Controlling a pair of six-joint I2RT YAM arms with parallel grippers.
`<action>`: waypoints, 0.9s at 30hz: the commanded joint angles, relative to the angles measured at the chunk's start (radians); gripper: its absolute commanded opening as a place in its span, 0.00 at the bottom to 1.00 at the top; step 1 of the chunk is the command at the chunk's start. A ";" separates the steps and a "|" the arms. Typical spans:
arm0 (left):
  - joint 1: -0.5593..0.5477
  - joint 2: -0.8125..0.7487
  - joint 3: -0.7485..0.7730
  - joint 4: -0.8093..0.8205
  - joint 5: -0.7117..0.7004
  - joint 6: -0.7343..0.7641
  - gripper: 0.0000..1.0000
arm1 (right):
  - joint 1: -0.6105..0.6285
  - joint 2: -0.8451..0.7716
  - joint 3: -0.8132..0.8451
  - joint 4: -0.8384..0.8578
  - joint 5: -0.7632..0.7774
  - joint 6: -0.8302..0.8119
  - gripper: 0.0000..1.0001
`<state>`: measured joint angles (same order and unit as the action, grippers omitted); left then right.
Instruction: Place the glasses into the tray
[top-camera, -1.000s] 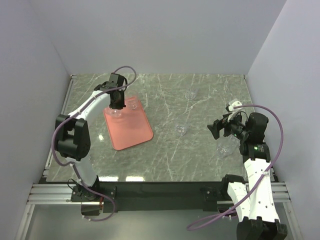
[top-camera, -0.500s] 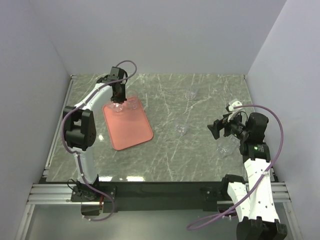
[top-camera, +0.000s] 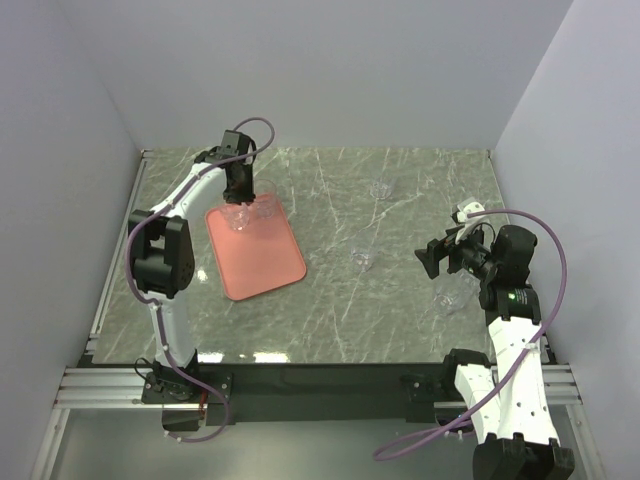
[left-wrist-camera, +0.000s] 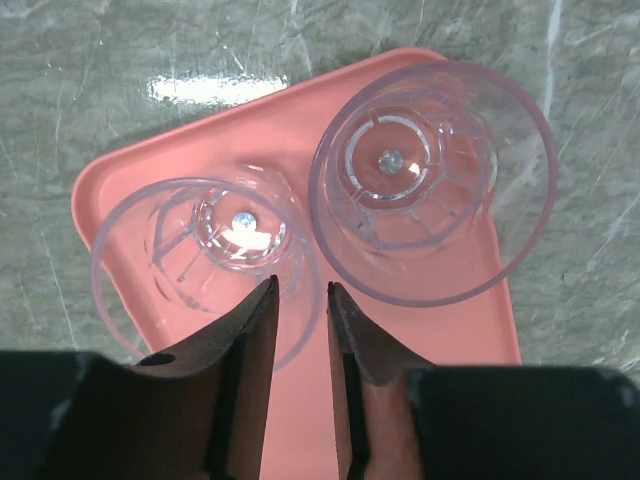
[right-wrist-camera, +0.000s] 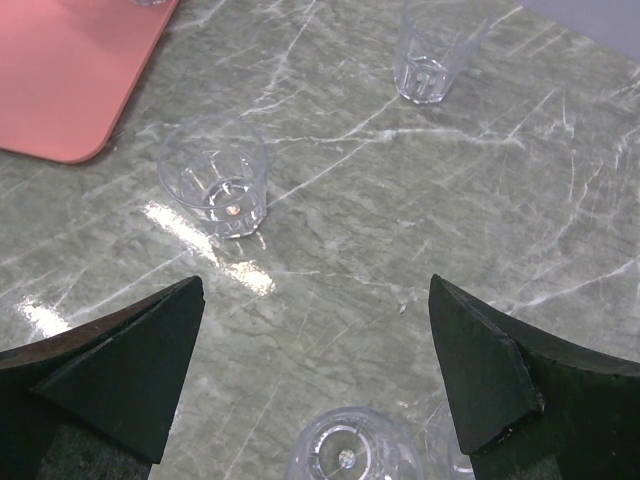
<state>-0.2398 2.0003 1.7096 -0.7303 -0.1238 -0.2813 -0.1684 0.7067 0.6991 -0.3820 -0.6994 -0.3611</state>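
Observation:
The salmon-pink tray (top-camera: 262, 262) lies at the left of the table. Two clear glasses (top-camera: 239, 219) (top-camera: 265, 208) stand upright at its far end; in the left wrist view they are the left glass (left-wrist-camera: 205, 260) and the right glass (left-wrist-camera: 432, 180) on the tray (left-wrist-camera: 420, 335). My left gripper (top-camera: 238, 190) (left-wrist-camera: 302, 287) hovers over them, jaws a narrow gap apart, holding nothing. My right gripper (top-camera: 430, 258) (right-wrist-camera: 316, 285) is wide open and empty above the table. Loose glasses (top-camera: 450, 295) stand at mid-table (top-camera: 363, 258) (right-wrist-camera: 213, 187), far back (top-camera: 380, 187) (right-wrist-camera: 430, 60) and under the right gripper (right-wrist-camera: 345, 452).
The marble table is boxed in by white walls at the left, back and right. A metal rail (top-camera: 300, 385) runs along the near edge by the arm bases. A corner of the tray (right-wrist-camera: 70, 70) shows at the upper left of the right wrist view.
My left gripper has shifted slightly over the tray's far end and opened its jaws a little. The right arm has not moved.

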 joint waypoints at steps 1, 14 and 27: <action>0.000 -0.011 0.044 0.005 0.007 -0.006 0.35 | -0.006 -0.007 -0.001 0.032 0.001 -0.013 1.00; 0.000 -0.306 -0.143 0.104 0.009 -0.009 0.59 | -0.008 0.010 -0.006 0.031 -0.011 -0.021 1.00; 0.027 -0.810 -0.632 0.391 0.061 -0.053 0.73 | 0.061 0.126 0.078 -0.067 -0.193 -0.105 1.00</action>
<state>-0.2184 1.2728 1.1446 -0.4503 -0.0914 -0.3233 -0.1463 0.7837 0.7040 -0.4019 -0.8436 -0.4122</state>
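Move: The left hand has just slackened on the rim of the placed glass, whose middle is about 1 cm ahead, 3 cm left and 5 cm below; the second glass is 4 cm ahead, 4 cm right. The near-left glass, next, stands roughly 24 cm back and 19 cm left. From the right hand the middle glass lies some 8 cm ahead, 18 cm left, 17 cm below, and the far glass 25 cm ahead, 13 cm left. Up and then back too, after a brief pause with its fingers spreading further, the left hand frees itself from the placed glass's rim, rising about 12 cm and drawing back 9 cm towards the near side while its fingers tip up some 25 degrees. Late on, the right hand, still wide open, starts left towards the middle glass by 2–3 cm, sinking slightly and turning counter-clockwise. ##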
